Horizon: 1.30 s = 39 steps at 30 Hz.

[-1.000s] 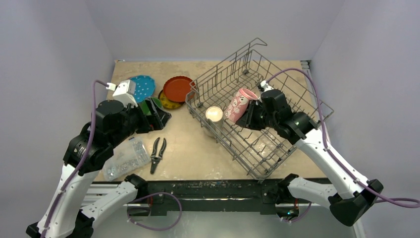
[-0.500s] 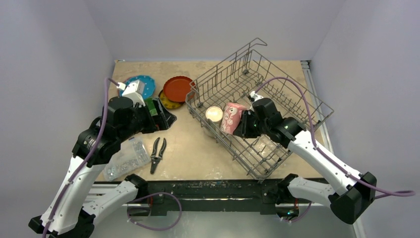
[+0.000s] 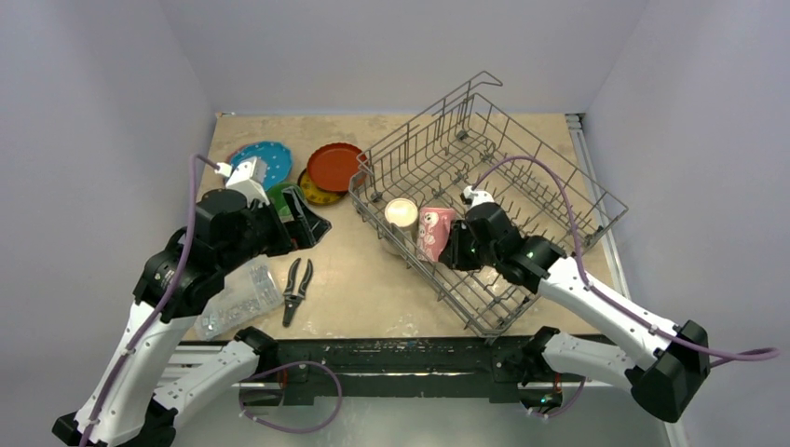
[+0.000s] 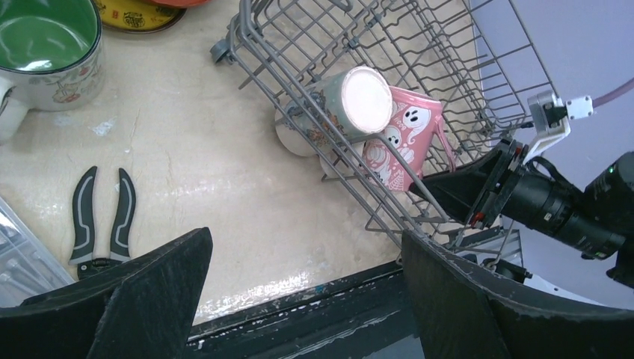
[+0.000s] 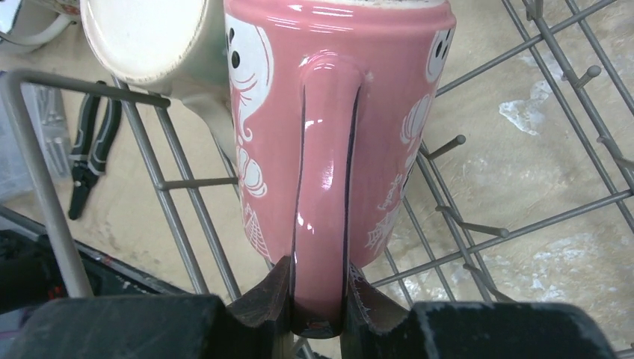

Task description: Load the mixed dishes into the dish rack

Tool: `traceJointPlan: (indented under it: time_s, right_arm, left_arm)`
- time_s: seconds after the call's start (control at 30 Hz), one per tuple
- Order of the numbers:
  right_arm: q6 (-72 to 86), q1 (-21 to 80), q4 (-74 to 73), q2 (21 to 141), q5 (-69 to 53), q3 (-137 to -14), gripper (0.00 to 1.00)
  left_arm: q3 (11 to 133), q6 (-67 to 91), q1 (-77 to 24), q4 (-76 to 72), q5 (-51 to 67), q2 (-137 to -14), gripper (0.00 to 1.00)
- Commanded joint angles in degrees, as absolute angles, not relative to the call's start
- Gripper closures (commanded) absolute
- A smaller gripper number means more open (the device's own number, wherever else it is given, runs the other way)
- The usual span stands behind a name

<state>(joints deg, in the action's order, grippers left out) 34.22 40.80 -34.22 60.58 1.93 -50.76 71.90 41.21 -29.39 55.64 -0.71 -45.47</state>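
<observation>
A pink mug (image 3: 434, 231) with white ghost prints hangs upside down in the near-left part of the dish rack (image 3: 522, 177). My right gripper (image 5: 318, 307) is shut on its handle (image 5: 325, 187), seen close up in the right wrist view. A cream mug (image 3: 401, 214) stands upside down in the rack right beside it. A mug with a green inside (image 4: 45, 45) stands on the table under my left gripper (image 3: 303, 222), which is open and holds nothing. Blue dotted (image 3: 264, 158), red-orange (image 3: 333, 166) and yellow (image 3: 317, 193) plates lie at the back left.
Black-handled pliers (image 3: 296, 289) lie on the table left of the rack. A clear box of metal parts (image 3: 233, 298) sits at the near left. The rack's raised wire handle (image 3: 480, 82) stands at the back. The table's dark front edge (image 4: 299, 295) runs below my left fingers.
My right gripper has carried the pink mug down beside the cream mug. The left arm has shifted slightly and stays open.
</observation>
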Motion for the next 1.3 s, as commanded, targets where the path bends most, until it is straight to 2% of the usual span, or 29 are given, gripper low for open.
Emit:
traceJointPlan:
  time_s: [0.0,0.27,0.43,0.53,0.67,0.83,0.97,1.1,1.27]
  right_arm:
    - [31.6,45.9,-18.5,55.1,13.1,-45.3,1.0]
    - [27.2,49.0,-6.1,49.4,21.8,-33.7,1.0]
    - [24.0,49.5,-6.5,49.7,19.9,-31.3,1.0]
    - [24.7,50.0,-7.8,52.5,16.5,-32.7,0.76]
    - [28.9,50.5,-12.4,54.6,14.4,-34.2,0.68]
    - [33.6,50.5,-19.2,52.8,14.1,-36.7,0.44]
    - [33.6,50.5,-22.3,53.0,13.1,-39.1,0.31]
    - [32.2,50.5,-23.0,55.3,12.3,-40.0,0.27]
    - [31.4,50.5,-22.1,56.9,8.8,-40.1,0.32]
  left_arm:
    - [70.6,43.7,-29.5,52.6,-0.3,-45.7,0.03]
    - [70.7,44.5,-29.5,52.5,1.2,-46.0,0.03]
    - [70.2,45.2,-29.5,52.9,0.5,-45.6,0.03]
    - [69.4,45.6,-29.5,52.6,0.4,-45.9,0.03]
    - [68.9,46.3,-29.5,51.5,1.0,-47.0,0.03]
    - [67.8,47.5,-29.5,49.6,1.9,-48.4,0.04]
    - [66.6,48.7,-29.5,48.4,2.6,-49.1,0.04]
    - [66.8,49.3,-29.5,48.3,2.7,-49.6,0.04]
    - [67.6,49.5,-29.5,49.6,1.8,-49.1,0.04]
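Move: I have the pink mug by its handle in my right hand, bottom end up but tilted. Its free spot in the dish rack is about 2 cm ahead, 3 cm to the left and 7 cm below that hand. The cream mug stands upside down some 5 cm ahead, 10 cm left and 5 cm lower; the rack's near corner is roughly 15 cm back and 7 cm right. From my empty left hand the spot lies about 22 cm right, 3 cm ahead and 22 cm down. I lower the pink mug about 5 cm into the rack beside the cream mug, tipping my right fingers up some 15 degrees so the mug comes upright, bottom up. Then I open the fingers wide off its handle, sink a little more, rise a couple of centimetres and end about 2 cm farther back. My open left hand drifts some 4 cm, down and a bit rightward and forward, touching nothing. ##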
